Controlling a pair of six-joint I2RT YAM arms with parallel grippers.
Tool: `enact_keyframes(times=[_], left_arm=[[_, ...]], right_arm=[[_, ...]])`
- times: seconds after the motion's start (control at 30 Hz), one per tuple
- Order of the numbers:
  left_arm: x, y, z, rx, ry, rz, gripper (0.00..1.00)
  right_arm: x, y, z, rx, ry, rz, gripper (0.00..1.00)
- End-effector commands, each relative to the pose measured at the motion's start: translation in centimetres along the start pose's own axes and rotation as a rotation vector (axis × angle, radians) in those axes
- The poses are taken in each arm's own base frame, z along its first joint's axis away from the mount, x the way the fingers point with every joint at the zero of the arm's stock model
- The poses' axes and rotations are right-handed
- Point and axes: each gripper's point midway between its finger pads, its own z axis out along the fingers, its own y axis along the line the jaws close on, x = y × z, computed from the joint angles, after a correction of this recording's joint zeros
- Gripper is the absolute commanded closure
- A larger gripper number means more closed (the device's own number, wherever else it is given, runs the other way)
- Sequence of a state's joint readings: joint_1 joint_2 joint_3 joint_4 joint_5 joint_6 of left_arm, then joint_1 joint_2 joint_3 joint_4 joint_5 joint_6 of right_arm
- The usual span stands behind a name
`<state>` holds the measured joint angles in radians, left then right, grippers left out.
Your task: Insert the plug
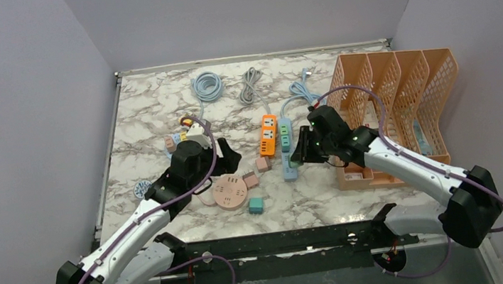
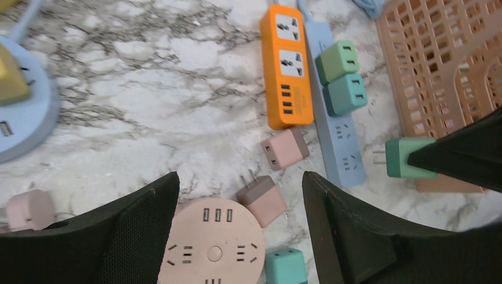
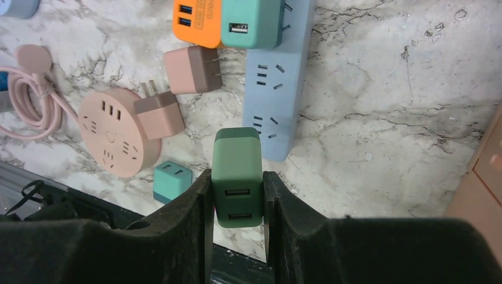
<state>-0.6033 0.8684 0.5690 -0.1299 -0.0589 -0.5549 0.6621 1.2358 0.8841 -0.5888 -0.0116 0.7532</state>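
Observation:
My right gripper is shut on a green plug with two USB ports facing the camera. The plug hangs just off the near end of the light blue power strip, apart from it. From the left wrist, the green plug shows its two prongs pointing toward the blue power strip. Two greenish plugs sit in that strip's far sockets. My left gripper is open above a round pink socket hub and a loose pink plug, holding nothing.
An orange power strip lies left of the blue one. Another pink plug and a teal cube lie nearby. An orange file rack stands at the right. Coiled cables lie at the back. A blue round hub is at the left.

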Motion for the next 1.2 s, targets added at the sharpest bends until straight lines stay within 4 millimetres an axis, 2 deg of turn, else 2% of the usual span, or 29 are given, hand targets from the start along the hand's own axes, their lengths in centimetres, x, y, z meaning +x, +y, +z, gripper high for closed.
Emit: enact_keyframes(times=[0.0,0.1,0.3,0.63,0.9,1.17], left_arm=[[-3.5,3.4,-1.9,-0.213,-0.123,0.035,0.23],[-4.2,3.7,-2.8,-0.224,-0.167,0.037,0.22],[-5.3,3.2,-3.5,-0.193,-0.229,0.044,0.22],[-5.2,2.6,-3.3,-0.168,-0.223,0.027,0.21],[-5.2,3.1,-3.4,-0.197,-0.225,0.015,0.21],[-5.1,3.1,-3.4,-0.19,-0.229,0.003,0.21]], right_arm=[[-1.2,0.1,0.4,0.055,-0.012,0.002,0.99],[-1.8,0.3,1.2,0.065,-0.015,0.001,0.99],[-2.5,-1.6,2.4,0.246,0.031,-0.001,0.99],[-2.8,-0.8,4.4,0.241,0.066,-0.017,0.99],[-2.7,-1.5,5.4,0.289,0.082,-0.026,0.99],[-1.5,-2.0,6.3,0.289,0.124,-0.034,0.99]])
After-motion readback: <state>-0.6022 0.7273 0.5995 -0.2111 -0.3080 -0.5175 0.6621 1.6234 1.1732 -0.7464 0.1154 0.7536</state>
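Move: The right hand already pinches the green plug. The free sockets on the near part of the blue strip lie about 5 cm ahead of it, 2 cm left and some 8 cm below. On the strip, the seated teal plug stands about 4 cm beyond those sockets and the seated green plug some 8 cm beyond them. From the right hand, the orange strip is roughly 12 cm ahead and 8 cm left, the nearer pink plug 3 cm ahead and 10 cm left. From the left hand, the free sockets lie about 17 cm right, 1 cm ahead and 13 cm below. Keeping its pinch on the green plug, the right hand carries it forward about 4 cm and down some 4 cm, towards the free sockets just short of the seated teal plug, tipping the fingers about 15 degrees nearer to upright and easing to a stop there. The open left hand backs away to its left and up, about 6 cm, then waits. ##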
